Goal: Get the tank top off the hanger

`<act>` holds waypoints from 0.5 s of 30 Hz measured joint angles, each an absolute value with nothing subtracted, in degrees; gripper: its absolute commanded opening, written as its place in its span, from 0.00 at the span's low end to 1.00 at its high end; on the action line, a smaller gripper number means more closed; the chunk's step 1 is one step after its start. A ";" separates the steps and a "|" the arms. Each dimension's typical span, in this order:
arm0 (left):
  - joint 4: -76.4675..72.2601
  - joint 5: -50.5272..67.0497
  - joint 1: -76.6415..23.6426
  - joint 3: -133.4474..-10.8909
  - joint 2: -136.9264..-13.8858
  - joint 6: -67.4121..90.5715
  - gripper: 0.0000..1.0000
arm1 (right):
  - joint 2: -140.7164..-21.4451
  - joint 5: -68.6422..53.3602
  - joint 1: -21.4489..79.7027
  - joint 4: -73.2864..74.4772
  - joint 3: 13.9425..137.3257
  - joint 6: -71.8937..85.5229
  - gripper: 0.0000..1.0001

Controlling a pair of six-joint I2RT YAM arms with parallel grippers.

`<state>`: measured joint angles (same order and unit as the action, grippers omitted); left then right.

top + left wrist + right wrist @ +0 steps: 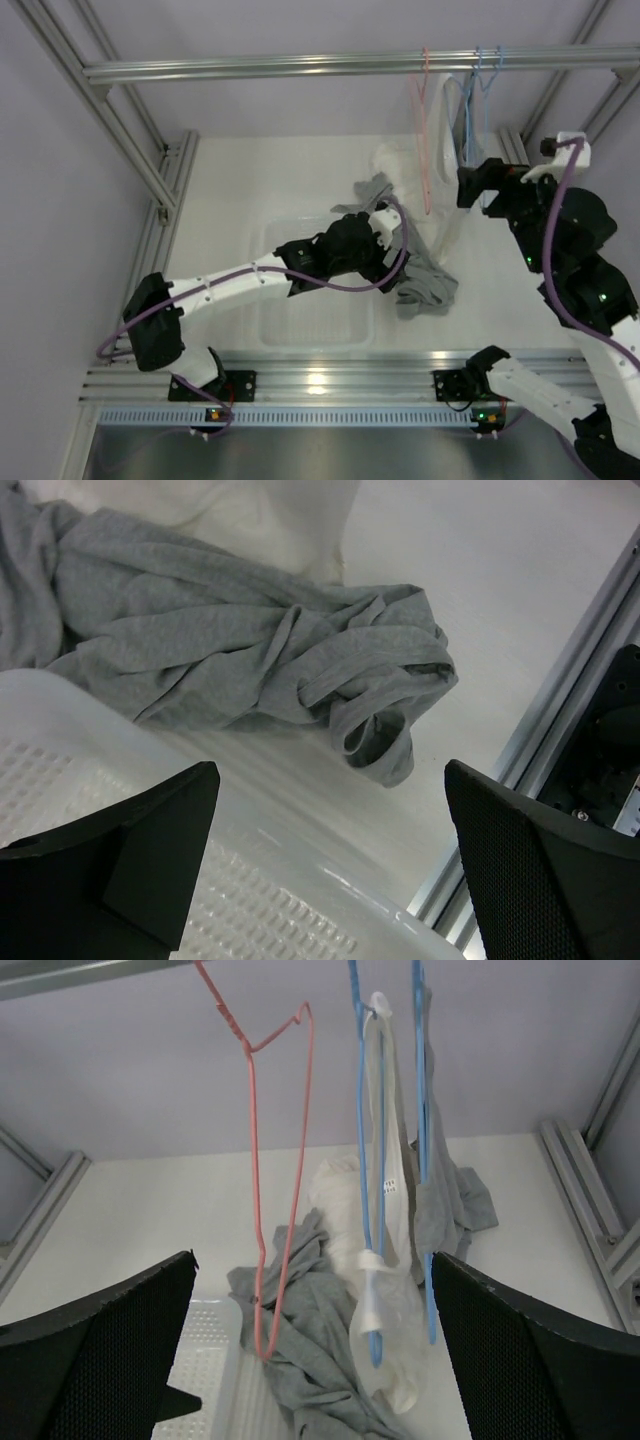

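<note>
A white tank top (pixel 385 1190) hangs on a blue hanger (pixel 362 1140) from the rail (pixel 300 68), one strap knotted round the wire. A second blue hanger (pixel 424 1160) beside it carries a grey garment (pixel 450 1200). To the left hangs a bare pink hanger (pixel 282 1160). Another grey tank top (pixel 250 650) lies crumpled on the table. My right gripper (pixel 312 1290) faces the hangers, open, holding nothing and a short way back from them. My left gripper (pixel 330 860) is open over the basket's rim, just short of the crumpled grey garment.
A translucent white basket (pixel 268 300) sits on the table under the left arm. White cloth (pixel 270 520) trails on the table behind the grey pile. Aluminium frame posts (pixel 150 170) stand left and right, and a rail (pixel 330 375) runs along the near edge.
</note>
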<state>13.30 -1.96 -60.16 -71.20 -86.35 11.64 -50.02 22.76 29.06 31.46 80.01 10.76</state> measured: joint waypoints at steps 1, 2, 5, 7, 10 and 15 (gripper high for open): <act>11.33 -1.26 -60.58 -70.70 -87.39 10.87 0.99 | -48.36 22.92 29.06 31.83 79.46 10.76 1.00; 9.58 -0.86 -60.90 -70.26 -88.31 10.41 0.99 | -46.35 22.94 29.06 32.51 78.98 10.76 0.99; 3.64 -0.62 -61.65 -69.32 -92.33 9.82 0.99 | -40.91 22.94 29.06 33.52 78.19 10.76 0.99; 0.25 -1.41 -61.93 -69.25 -95.57 9.67 0.99 | -37.80 22.81 29.06 33.65 78.19 10.74 0.99; -3.53 -3.62 -62.00 -69.54 -101.51 9.52 0.99 | -35.27 22.26 29.06 33.89 78.22 10.61 0.99; -6.17 -8.32 -62.00 -73.43 -111.48 8.82 0.99 | -34.50 19.53 29.06 34.87 78.22 10.17 0.99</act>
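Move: The gray tank top lies heaped on the table, its middle about 10 cm ahead of my left hand, 7 cm to the right and 20 cm below. At that same height, the white basket's middle is 6 cm ahead and 16 cm to the left of that hand. From my right hand, the tank top is some 6 cm ahead, 4 cm left and 43 cm down; the empty red hanger hangs 16 cm ahead, 8 cm left and 8 cm lower. I drop my left hand about 12 cm towards the near, bunched end of the tank top, drifting some 7 cm right and then also forward, with the fingers kept wide open and still short of the cloth. Meanwhile my right hand, already empty and open, backs off about 8 cm from the red hanger, edging right and slightly up. ##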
